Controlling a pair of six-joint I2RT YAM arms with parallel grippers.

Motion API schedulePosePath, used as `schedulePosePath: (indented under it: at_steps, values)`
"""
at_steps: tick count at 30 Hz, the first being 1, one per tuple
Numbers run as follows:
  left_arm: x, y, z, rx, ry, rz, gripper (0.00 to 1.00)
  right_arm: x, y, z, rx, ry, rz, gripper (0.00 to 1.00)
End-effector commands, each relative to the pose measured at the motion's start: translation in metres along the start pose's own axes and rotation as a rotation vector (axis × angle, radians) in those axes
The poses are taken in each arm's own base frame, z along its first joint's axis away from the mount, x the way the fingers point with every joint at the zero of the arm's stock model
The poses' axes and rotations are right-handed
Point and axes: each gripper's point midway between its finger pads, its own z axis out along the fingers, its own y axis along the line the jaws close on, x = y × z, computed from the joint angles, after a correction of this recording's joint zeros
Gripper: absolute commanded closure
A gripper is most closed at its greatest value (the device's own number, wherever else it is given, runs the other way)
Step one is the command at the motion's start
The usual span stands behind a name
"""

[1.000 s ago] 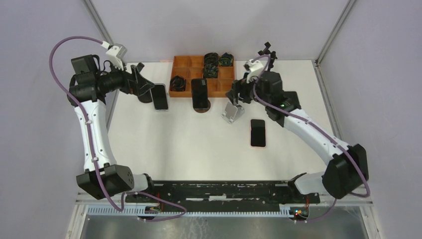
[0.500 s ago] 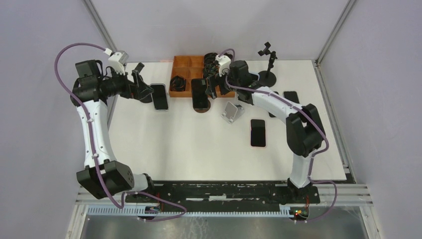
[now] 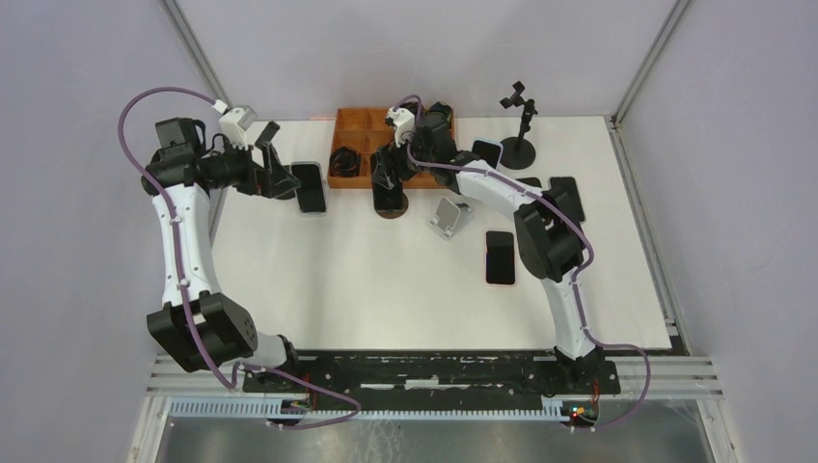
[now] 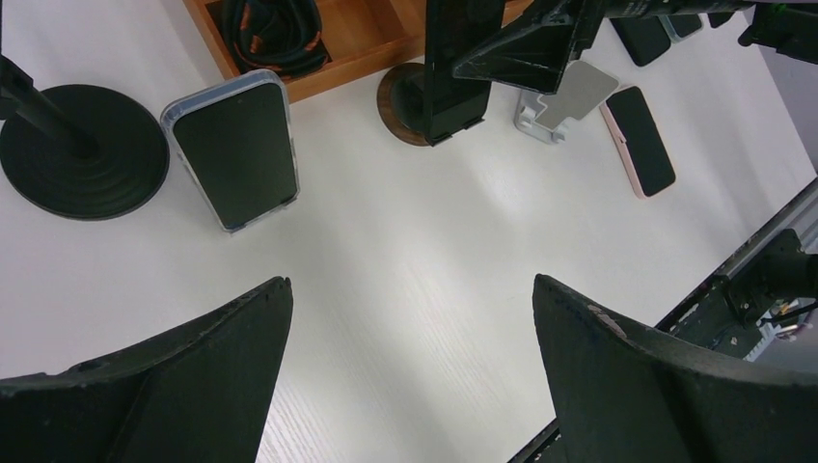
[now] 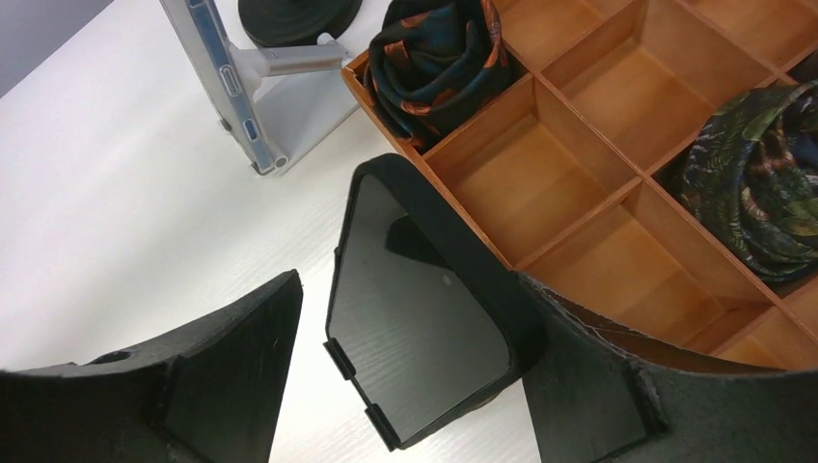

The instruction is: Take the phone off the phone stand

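Note:
A black phone (image 3: pixel 388 181) leans upright on a phone stand with a round brown base (image 3: pixel 391 209), just in front of the wooden tray. My right gripper (image 3: pixel 389 166) straddles its top. In the right wrist view the phone (image 5: pixel 415 309) sits between the fingers of the right gripper (image 5: pixel 410 280): the right finger is against its back edge, and a gap shows at the left finger (image 5: pixel 222 357), so the gripper is open. My left gripper (image 4: pixel 410 280) hangs wide open and empty over bare table, near a clear-cased phone (image 4: pixel 233 149) on a grey stand.
The wooden compartment tray (image 3: pixel 352 125) holds rolled fabric at the back. A black round-based pole stand (image 4: pixel 82 149) is far left. An empty silver stand (image 3: pixel 450 216), a pink-cased phone (image 3: pixel 500 258) lying flat, more phones (image 3: pixel 564 188) and a black clamp stand (image 3: pixel 521 121) are to the right.
My right arm has swung left from the silver stand to the black phone, and its jaws have begun to narrow around it. The left arm has only shifted slightly.

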Motion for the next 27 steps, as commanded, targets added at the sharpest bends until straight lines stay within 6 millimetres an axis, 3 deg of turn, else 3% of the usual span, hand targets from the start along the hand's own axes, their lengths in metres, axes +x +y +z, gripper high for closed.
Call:
schedulePosePath:
  at_steps: [1,4,9,12,20,27]
  values:
    - [-0.002,-0.005,-0.003,0.029,-0.005,0.051,0.0,-0.026,0.006,0.009,-0.036,-0.089,-0.024,0.18]
    - [-0.002,-0.005,-0.003,0.032,-0.006,0.052,0.0,-0.029,0.007,0.013,-0.045,-0.098,-0.018,0.28]
    - [-0.005,-0.004,-0.002,0.033,-0.009,0.05,0.0,-0.036,0.012,0.01,-0.061,-0.118,-0.015,0.62]
    - [-0.003,-0.003,0.0,0.039,-0.003,0.038,0.0,-0.047,0.015,0.003,-0.061,-0.14,-0.022,0.72]
    - [0.002,-0.005,0.002,0.057,0.01,0.021,0.0,-0.092,0.035,-0.022,-0.106,-0.238,-0.038,0.91]
    - [0.0,-0.007,-0.001,0.054,0.007,0.031,0.0,-0.114,0.052,-0.037,-0.159,-0.291,-0.034,0.93]
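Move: The phone on the wooden stand is already between the open right fingers, its middle about 1 cm back, 1 cm left and 4 cm below the right hand. The wooden tray is about 15 cm ahead, level sideways and 13 cm lower. The empty white stand is some 17 cm right, 6 cm back and 10 cm down; the clear-cased phone about 20 cm left, 1 cm back and 8 cm down. From the left hand, the target phone lies some 13 cm ahead, 25 cm right and 17 cm below. Close the right gripper on the phone so the fingers pinch its front and back faces, first settling down about 1 cm, then easing some 2.5 cm left and slightly back while the hand's left side tilts up about 5 degrees. Keep the pinch and raise the hand about 3 cm from its lowest point. ##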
